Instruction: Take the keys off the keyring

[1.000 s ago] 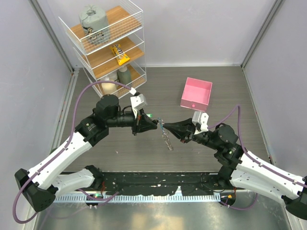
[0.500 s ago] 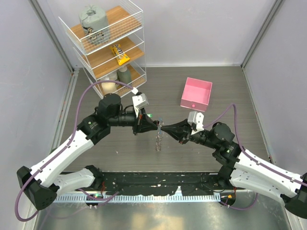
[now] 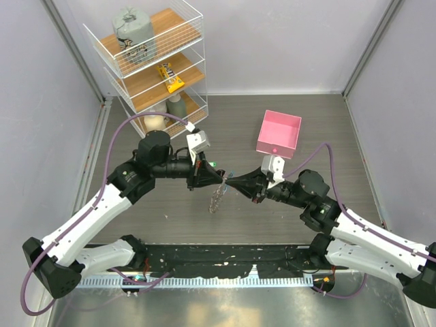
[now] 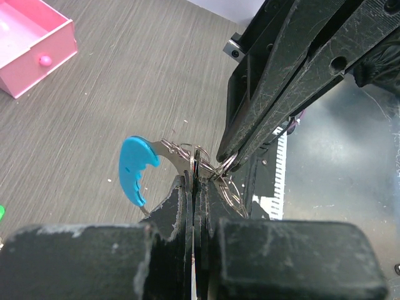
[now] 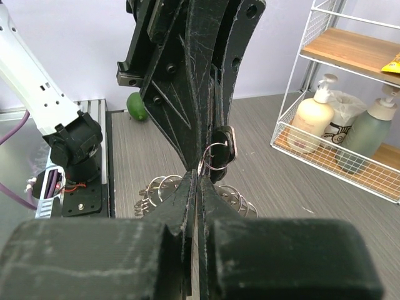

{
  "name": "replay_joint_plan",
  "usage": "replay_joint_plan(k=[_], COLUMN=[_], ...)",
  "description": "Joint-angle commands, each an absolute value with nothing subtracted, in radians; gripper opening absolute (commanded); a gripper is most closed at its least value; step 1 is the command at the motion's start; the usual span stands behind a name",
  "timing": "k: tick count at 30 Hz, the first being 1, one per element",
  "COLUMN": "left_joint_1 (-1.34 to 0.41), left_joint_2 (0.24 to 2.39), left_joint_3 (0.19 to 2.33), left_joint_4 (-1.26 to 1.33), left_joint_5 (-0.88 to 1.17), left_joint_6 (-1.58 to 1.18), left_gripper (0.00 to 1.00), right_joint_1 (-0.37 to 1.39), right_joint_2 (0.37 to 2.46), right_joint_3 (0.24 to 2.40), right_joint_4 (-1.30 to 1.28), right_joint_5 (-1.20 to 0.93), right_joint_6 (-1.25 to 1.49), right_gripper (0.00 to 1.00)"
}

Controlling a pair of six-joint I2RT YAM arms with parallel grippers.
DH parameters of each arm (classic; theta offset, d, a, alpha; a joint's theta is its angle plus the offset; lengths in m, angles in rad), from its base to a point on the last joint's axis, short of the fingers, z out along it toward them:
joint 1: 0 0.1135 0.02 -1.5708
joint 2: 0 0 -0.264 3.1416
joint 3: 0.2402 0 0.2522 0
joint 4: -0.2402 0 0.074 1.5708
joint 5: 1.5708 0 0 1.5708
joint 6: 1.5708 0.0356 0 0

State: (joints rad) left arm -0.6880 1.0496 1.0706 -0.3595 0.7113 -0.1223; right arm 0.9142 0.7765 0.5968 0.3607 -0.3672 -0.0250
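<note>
My two grippers meet tip to tip above the middle of the table. The left gripper (image 3: 221,178) is shut on a thin metal part of the keyring (image 4: 169,152), right beside its bright blue band (image 4: 135,167). The right gripper (image 3: 231,181) is shut on a thin metal piece where a small split ring (image 5: 217,156) and a black tag (image 5: 229,147) stick out. The keys (image 3: 215,199) hang as a silver bunch below the fingertips. More small rings (image 5: 160,187) dangle behind the right gripper's fingers (image 5: 187,200).
A pink box (image 3: 278,133) stands open at the back right of the table. A white wire shelf (image 3: 154,61) with bottles and a snack stands at the back left. A green object (image 5: 137,106) lies near the left arm's base.
The hanging bunch of keys has swung to the left under the fingertips. The right arm has pushed a little left and forward. Both grippers have stayed shut and joined.
</note>
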Motion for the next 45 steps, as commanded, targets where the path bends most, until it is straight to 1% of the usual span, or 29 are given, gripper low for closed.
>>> replay_joint_plan(k=[1,14,30,37,45], left_joint_1=[-0.681,-0.681,-0.707,-0.713,-0.715], left_joint_2=[1.031,1.017,1.063,1.088,1.081], left_joint_3=[1.115,1.158,1.173,1.184,1.207], left_joint_4=[-0.337,-0.498,-0.497,-0.508,-0.531], left_joint_5=[0.704,0.601,0.615,0.607,0.563], left_joint_6=[-0.098,0.032,0.034,0.035,0.044], left_gripper=[0.00,0.00,0.00,0.00,0.00], right_joint_1=[0.920,0.923,0.939,0.994,1.040], right_joint_2=[0.792,0.882,1.064,1.143,1.187], right_joint_3=[0.676,0.837,1.035,1.129,1.158], right_joint_4=[0.316,-0.041,-0.259,-0.418,-0.495], right_joint_5=[-0.403,-0.402,-0.413,-0.341,-0.219], right_joint_6=[-0.040,-0.155,-0.274,-0.348,-0.394], right_gripper=[0.05,0.05,0.05,0.05,0.05])
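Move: Both hands already pinch the keyring, tip to tip: its middle sits some 1 cm to the right of the left fingertips and about 1 cm ahead and 1 cm to the left of the right ones. From the left hand, the keys dangle about 8 cm below, level ahead and 2 cm to its left. The green key tag lies roughly 12 cm ahead, 4 cm left and 27 cm below; the pink drawer some 25 cm ahead, 16 cm right and 24 cm below. Still pinching the keyring from opposite sides, both shut grippers sink together towards the table: the right hand goes down about 6 cm, shifting left and a little forward, while its wrist turns over by well over 30 degrees so that fingers aimed slightly up come to slant down to the left. The left hand first drifts a little to its left as it sinks, then goes on almost straight down for some 5 cm in all, tipping its fingers about 15 degrees further down towards the right and keeping its hold close beside the right fingertips. ##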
